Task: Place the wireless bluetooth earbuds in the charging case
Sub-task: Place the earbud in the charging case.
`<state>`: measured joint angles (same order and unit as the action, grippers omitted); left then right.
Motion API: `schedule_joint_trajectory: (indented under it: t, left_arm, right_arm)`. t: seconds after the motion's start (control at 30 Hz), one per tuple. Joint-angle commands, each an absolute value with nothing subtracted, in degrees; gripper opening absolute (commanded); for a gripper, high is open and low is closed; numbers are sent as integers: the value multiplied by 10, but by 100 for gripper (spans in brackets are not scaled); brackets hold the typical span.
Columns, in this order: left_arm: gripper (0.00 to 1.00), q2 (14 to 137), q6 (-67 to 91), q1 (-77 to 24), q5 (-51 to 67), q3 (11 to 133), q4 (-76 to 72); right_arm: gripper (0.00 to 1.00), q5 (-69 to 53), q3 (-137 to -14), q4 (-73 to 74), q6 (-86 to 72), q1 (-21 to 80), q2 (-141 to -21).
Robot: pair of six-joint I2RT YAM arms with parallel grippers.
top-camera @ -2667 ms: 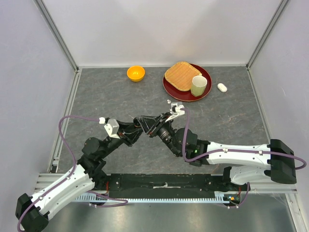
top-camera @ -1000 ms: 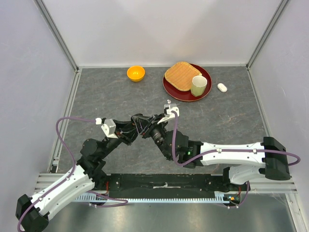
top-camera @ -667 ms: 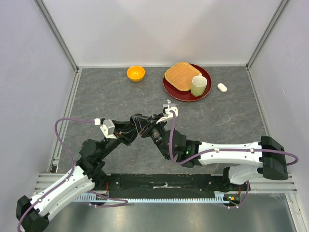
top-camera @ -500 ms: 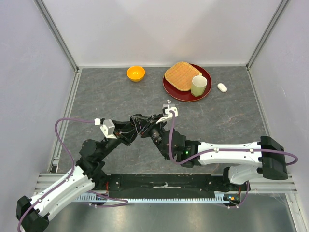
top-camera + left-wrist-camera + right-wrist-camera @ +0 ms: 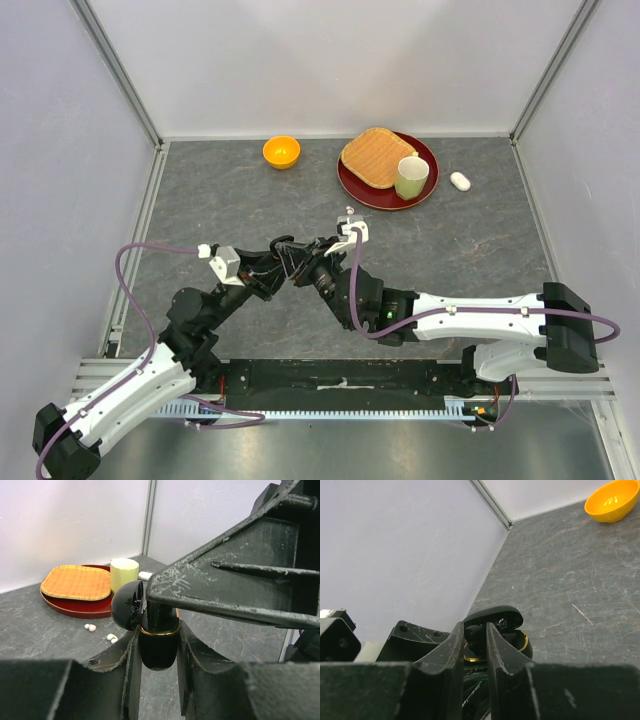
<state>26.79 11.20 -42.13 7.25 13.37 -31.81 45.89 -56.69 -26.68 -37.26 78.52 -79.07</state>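
Observation:
In the left wrist view my left gripper (image 5: pixel 157 632) is shut on a black charging case (image 5: pixel 159 652) with a gold rim, held upright with its lid (image 5: pixel 127 605) swung open. My right gripper (image 5: pixel 474 630) reaches down over the case's open mouth (image 5: pixel 517 641), shut on a black earbud (image 5: pixel 474 634) that sits at the rim. From above, the two grippers meet nose to nose, left gripper (image 5: pixel 285 262) against right gripper (image 5: pixel 308 258). Two white earbuds (image 5: pixel 90 627) (image 5: pixel 112 638) lie on the table beyond, near the plate; the top view shows the white earbuds (image 5: pixel 348 210) as small specks.
A red plate (image 5: pixel 375 201) at the back holds a woven mat (image 5: pixel 378 155) and a pale cup (image 5: pixel 411 177). An orange bowl (image 5: pixel 281 152) stands to its left, a white oval case (image 5: pixel 459 181) to its right. Walls close in the table's sides.
Both grippers, still joined at the case, have drifted slightly left since the earliest frame. Over the last second almost nothing has moved.

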Motion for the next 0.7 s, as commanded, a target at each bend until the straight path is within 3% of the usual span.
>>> schedule_joint_trajectory:
  t: [0.0,0.1,0.2,0.23,0.3,0.33,0.4,0.53,0.67]
  left_arm:
    - [2,269,88,-422,45,144,-378]
    - [2,266,85,-422,46,144,-378]
    - [2,265,83,-422,47,144,-377]
    - [2,266,83,-421,49,145,-376]
    - [2,267,83,-422,53,146,-374]
    - [2,269,83,-422,58,146,-374]
    - [2,271,83,-422,61,146,-372]
    - [2,272,85,-422,73,148,-361]
    - [2,271,86,-422,80,148,-349]
  right_arm:
    - [0,445,-570,-203,-369,788,-786]
    - [0,450,-577,-187,-365,789,-789]
    - [8,456,-584,-177,-363,789,-790]
    - [17,456,-586,-176,-360,788,-789]
    - [25,457,-588,-177,-359,789,-787]
    - [35,457,-591,-177,-355,789,-783]
    - [42,454,-596,-174,-352,789,-780]
    - [70,427,-610,-191,-315,788,-765]
    - [88,410,-614,-228,-277,788,-744]
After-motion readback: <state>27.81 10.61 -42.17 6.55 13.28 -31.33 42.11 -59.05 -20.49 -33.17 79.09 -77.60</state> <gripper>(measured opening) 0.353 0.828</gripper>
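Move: Just beyond and beneath the right fingertips, which hold a black earbud, the open charging case has its middle about 2 cm ahead, level sideways and 1 cm below. Its raised lid is about 3 cm ahead, 2 cm left and 1 cm above the right hand. The white earbuds lie on the table some 15 cm ahead, 15 cm right and 22 cm below. From the left hand gripping it, the case sits roughly 1 cm ahead, 1 cm right and 1 cm up. Pressing the black earbud down into the case, the right hand sinks about 1 cm with a slight roll, its left side dipping. Its fingers then spread wide and let go as it draws up some 1.5 cm and back about 1 cm, away from the case. The left hand keeps its grip on the case, sinking just under 1 cm. ##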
